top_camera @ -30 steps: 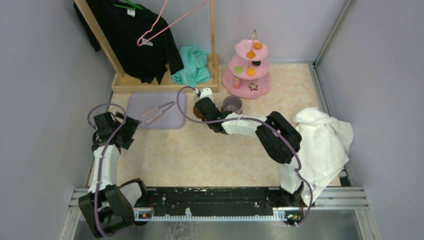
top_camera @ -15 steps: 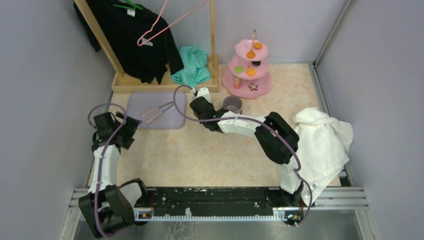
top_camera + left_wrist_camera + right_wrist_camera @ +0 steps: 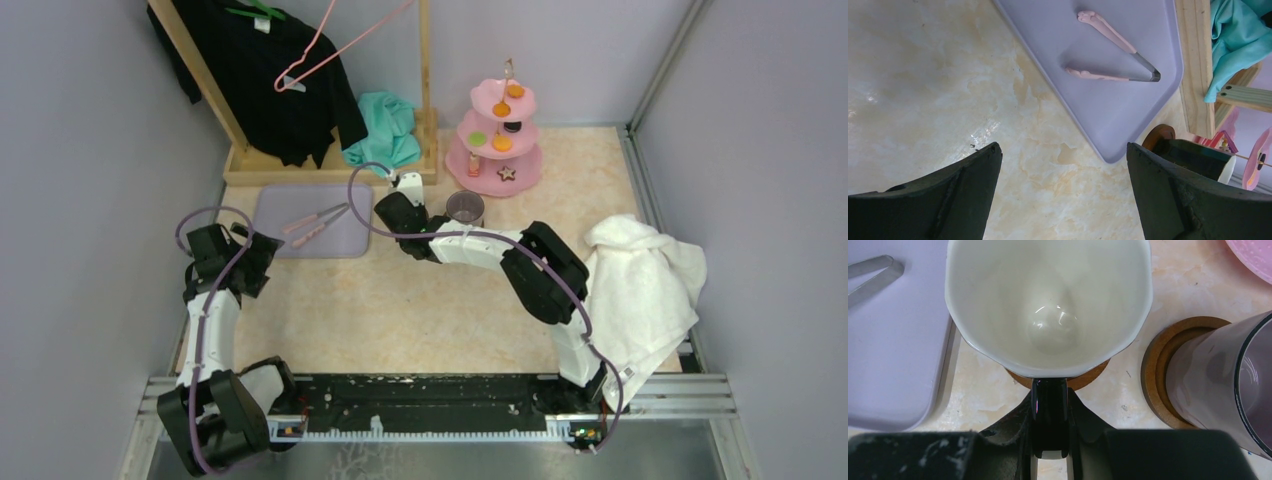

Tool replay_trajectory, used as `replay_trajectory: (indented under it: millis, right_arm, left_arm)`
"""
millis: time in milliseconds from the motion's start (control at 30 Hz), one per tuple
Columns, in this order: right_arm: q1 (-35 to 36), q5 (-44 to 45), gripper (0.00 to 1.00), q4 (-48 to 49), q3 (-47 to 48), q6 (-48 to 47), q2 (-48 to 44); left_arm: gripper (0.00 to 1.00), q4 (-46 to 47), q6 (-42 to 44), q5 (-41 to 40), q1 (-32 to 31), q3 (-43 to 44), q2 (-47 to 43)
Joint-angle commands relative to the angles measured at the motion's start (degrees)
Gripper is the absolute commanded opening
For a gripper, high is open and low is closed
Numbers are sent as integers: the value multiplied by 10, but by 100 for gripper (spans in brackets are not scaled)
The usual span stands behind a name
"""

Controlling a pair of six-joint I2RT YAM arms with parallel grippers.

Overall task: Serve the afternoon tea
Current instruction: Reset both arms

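Note:
My right gripper (image 3: 1049, 410) is shut on the black handle (image 3: 1049, 395) of the cream mug (image 3: 1048, 300), which is empty and sits over a brown coaster (image 3: 1088, 377). To its right, the greyish-purple see-through mug (image 3: 1228, 385) stands on a second coaster (image 3: 1155, 375). From above, the right gripper (image 3: 400, 207) is beside that mug (image 3: 464, 208). Behind them, the pink three-tier stand (image 3: 497, 150) holds an orange sweet (image 3: 502, 109), a green one (image 3: 477, 139), a black one (image 3: 513, 127) and a star cookie (image 3: 507, 172). My left gripper (image 3: 1063, 150) hangs open over bare table.
A lilac tray (image 3: 310, 240) with pink tongs (image 3: 318, 221) lies just left of the cream mug. A wooden rack (image 3: 330, 165) with a black garment and a teal cloth (image 3: 385, 130) stands behind it. The white towel (image 3: 645, 280) is heaped at the right edge.
The right gripper has shifted a little left, toward the tray, and its jaws are still closed on the mug's handle. The left arm has not moved.

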Motion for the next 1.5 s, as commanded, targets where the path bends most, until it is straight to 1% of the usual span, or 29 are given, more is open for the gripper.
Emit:
replay_trajectory:
  millis: [0,67,167,267,367,467,700,933,1000,1033,1067,1267,1467]
  right_arm:
    - [4,36,0,22,27,25,-4]
    - [4,33,1,21,26,26,-3]
    - [4,24,15,20,26,23,0]
    - [4,16,31,20,24,23,1]
    - [4,10,41,20,22,25,1]
    - [4,3,49,20,23,24,3]
    - [7,-1,53,20,23,24,-1]
    - [18,7,54,19,11,14,-19]
    - [23,11,55,20,4,9,-28]
    - [26,13,58,20,-2,6,-33]
    - [28,15,60,21,-8,4,-40]
    - [58,23,62,20,-50,-24,-90]
    - [106,30,65,-8,-116,-59,-173]
  left_arm:
    - [99,13,4,9,4,-3,-2]
    - [99,13,5,8,4,-3,-2]
    - [99,12,5,8,5,-2,-4]
    - [99,12,5,9,4,-2,-4]
    - [99,10,4,9,4,-2,-5]
    - [99,9,5,10,4,-2,-5]
    - [99,7,4,8,5,0,-7]
    - [99,6,4,6,4,2,-8]
    - [99,5,5,4,5,2,-9]
    - [99,5,5,3,4,2,-9]
    - [99,4,5,1,4,2,-10]
    - [99,-4,5,-8,4,7,-13]
    - [99,-16,0,-19,4,19,-34]
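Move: My right fingers are closed on the black handle of the cream mug. The mug's middle is about 6 cm ahead and 2 cm left, level with the grip. The grey mug on its coaster stands about 11 cm right and 3 cm ahead. The tray's middle is some 24 cm left, level with my hand fore and aft and about 5 cm lower. For my idle left hand, the cream mug lies roughly 36 cm right, 14 cm ahead and slightly lower. I let go of the cream mug's handle with my right hand, spreading the fingers while it settles barely half a centimetre. Then, still opening them to about two thirds, I draw back off the handle towards my base, about 7 cm and gathering speed, lifting slightly at the very end as the hand turns some 10 degrees counter-clockwise. ##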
